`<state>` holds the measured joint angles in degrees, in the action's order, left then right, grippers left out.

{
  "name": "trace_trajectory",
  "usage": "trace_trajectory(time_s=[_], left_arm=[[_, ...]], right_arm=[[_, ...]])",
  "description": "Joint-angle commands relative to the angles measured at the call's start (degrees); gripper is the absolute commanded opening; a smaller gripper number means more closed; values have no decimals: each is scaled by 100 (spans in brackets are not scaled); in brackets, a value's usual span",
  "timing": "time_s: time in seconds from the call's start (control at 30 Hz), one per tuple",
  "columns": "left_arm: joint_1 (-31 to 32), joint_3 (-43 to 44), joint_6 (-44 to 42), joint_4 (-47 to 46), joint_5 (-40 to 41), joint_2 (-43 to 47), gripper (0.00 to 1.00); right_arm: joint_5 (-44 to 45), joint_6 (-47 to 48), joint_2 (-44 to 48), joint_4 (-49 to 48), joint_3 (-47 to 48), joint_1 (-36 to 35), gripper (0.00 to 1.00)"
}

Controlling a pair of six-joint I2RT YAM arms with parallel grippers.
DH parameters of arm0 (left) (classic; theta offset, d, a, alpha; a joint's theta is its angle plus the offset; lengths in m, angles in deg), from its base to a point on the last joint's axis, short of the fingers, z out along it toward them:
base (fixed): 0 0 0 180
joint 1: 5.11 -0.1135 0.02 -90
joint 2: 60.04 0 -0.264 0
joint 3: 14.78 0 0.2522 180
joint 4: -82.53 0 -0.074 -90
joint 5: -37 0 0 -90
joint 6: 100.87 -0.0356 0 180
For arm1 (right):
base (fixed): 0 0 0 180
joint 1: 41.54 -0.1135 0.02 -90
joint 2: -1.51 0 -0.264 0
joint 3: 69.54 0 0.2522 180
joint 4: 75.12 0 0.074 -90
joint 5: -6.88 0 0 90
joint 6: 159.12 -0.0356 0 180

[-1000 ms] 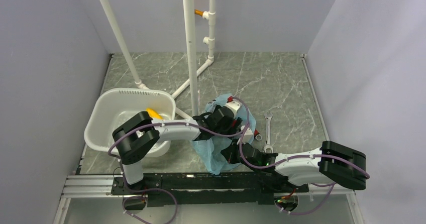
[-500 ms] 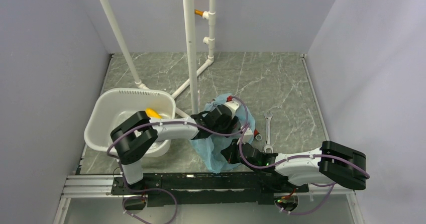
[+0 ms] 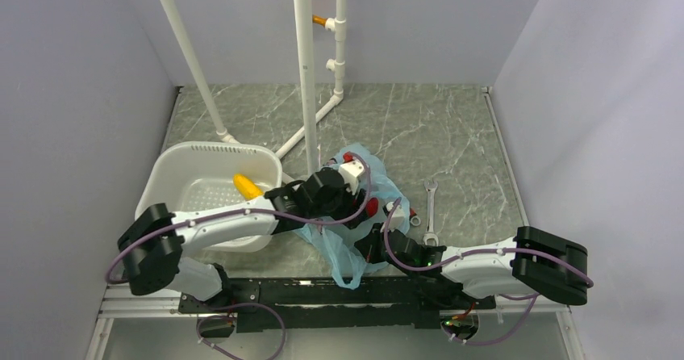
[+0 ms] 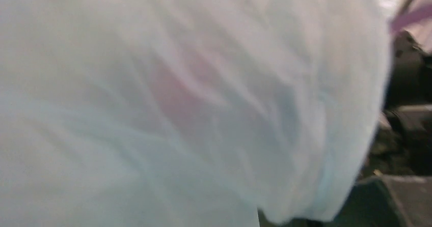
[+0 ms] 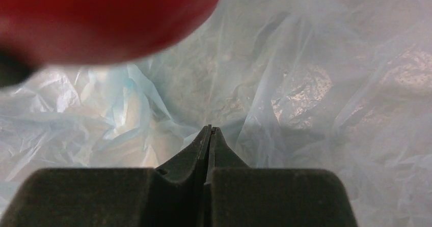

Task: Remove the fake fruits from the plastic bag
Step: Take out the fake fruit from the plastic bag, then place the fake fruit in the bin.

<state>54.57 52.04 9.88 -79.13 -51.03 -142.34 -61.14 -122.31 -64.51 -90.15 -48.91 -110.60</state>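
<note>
The light-blue plastic bag [image 3: 339, 247] lies crumpled in the middle of the table, between my two arms. My left gripper [image 3: 367, 206] reaches into it from the left, and a bright red fruit [image 3: 373, 208] sits between its tips. Bag film [image 4: 153, 135] covers the left wrist view, hiding the fingers; a pink patch shows through it. In the right wrist view the red fruit [image 5: 102, 18] fills the top left, with a dark finger against it. My right gripper [image 5: 209, 128] is shut, pinching bag film [image 5: 316, 84] at the bag's near side [image 3: 373, 243]. A yellow fruit [image 3: 246, 186] lies in the basket.
A white perforated basket [image 3: 173, 162] stands at the left, under my left arm. A silver wrench [image 3: 430, 211] lies right of the bag. White pipes [image 3: 306, 77] rise from the table behind the bag. Walls close in both sides.
My left arm has swung back to the left and its elbow has dropped low. The red fruit now shows at the bag's opening. The bag has shifted slightly; the right arm holds still.
</note>
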Motion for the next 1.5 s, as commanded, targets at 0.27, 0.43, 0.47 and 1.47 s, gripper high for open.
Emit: trace_trajectory(time_s=[0.27,0.43,0.47,1.47], left_arm=[[-9,-720,288,-89,-2086,1478,22],[-7,-877,120,133,-2364,1834,14],[-9,-890,103,153,-2381,1942,10],[-838,-296,2199,5049,4848,3126,0]], right_arm=[[58,-113,80,-284,-50,-11,0],[61,-121,96,-283,-63,-4,0],[61,-122,109,-284,-68,-8,0],[26,-102,-10,-245,20,-11,0]])
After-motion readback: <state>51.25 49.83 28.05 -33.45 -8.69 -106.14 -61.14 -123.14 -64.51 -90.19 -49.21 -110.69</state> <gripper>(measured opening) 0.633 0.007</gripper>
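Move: The left hand already holds the red fruit, with the blue bag around and below it, the bag's middle roughly 10 cm lower, 3 cm back and 2 cm left. The white basket's middle lies about 35 cm left, 2 cm ahead and 7 cm lower; the yellow fruit in it is some 28 cm left, 4 cm ahead and 10 cm lower. The white pole's foot stands 12 cm left, 1 cm ahead and 11 cm lower. From the right hand, the basket is about 39 cm left, 14 cm ahead and 3 cm up. Left hand, keeping the red fruit, backs about 11 cm, rises, then swings left-forward and down over the basket. ##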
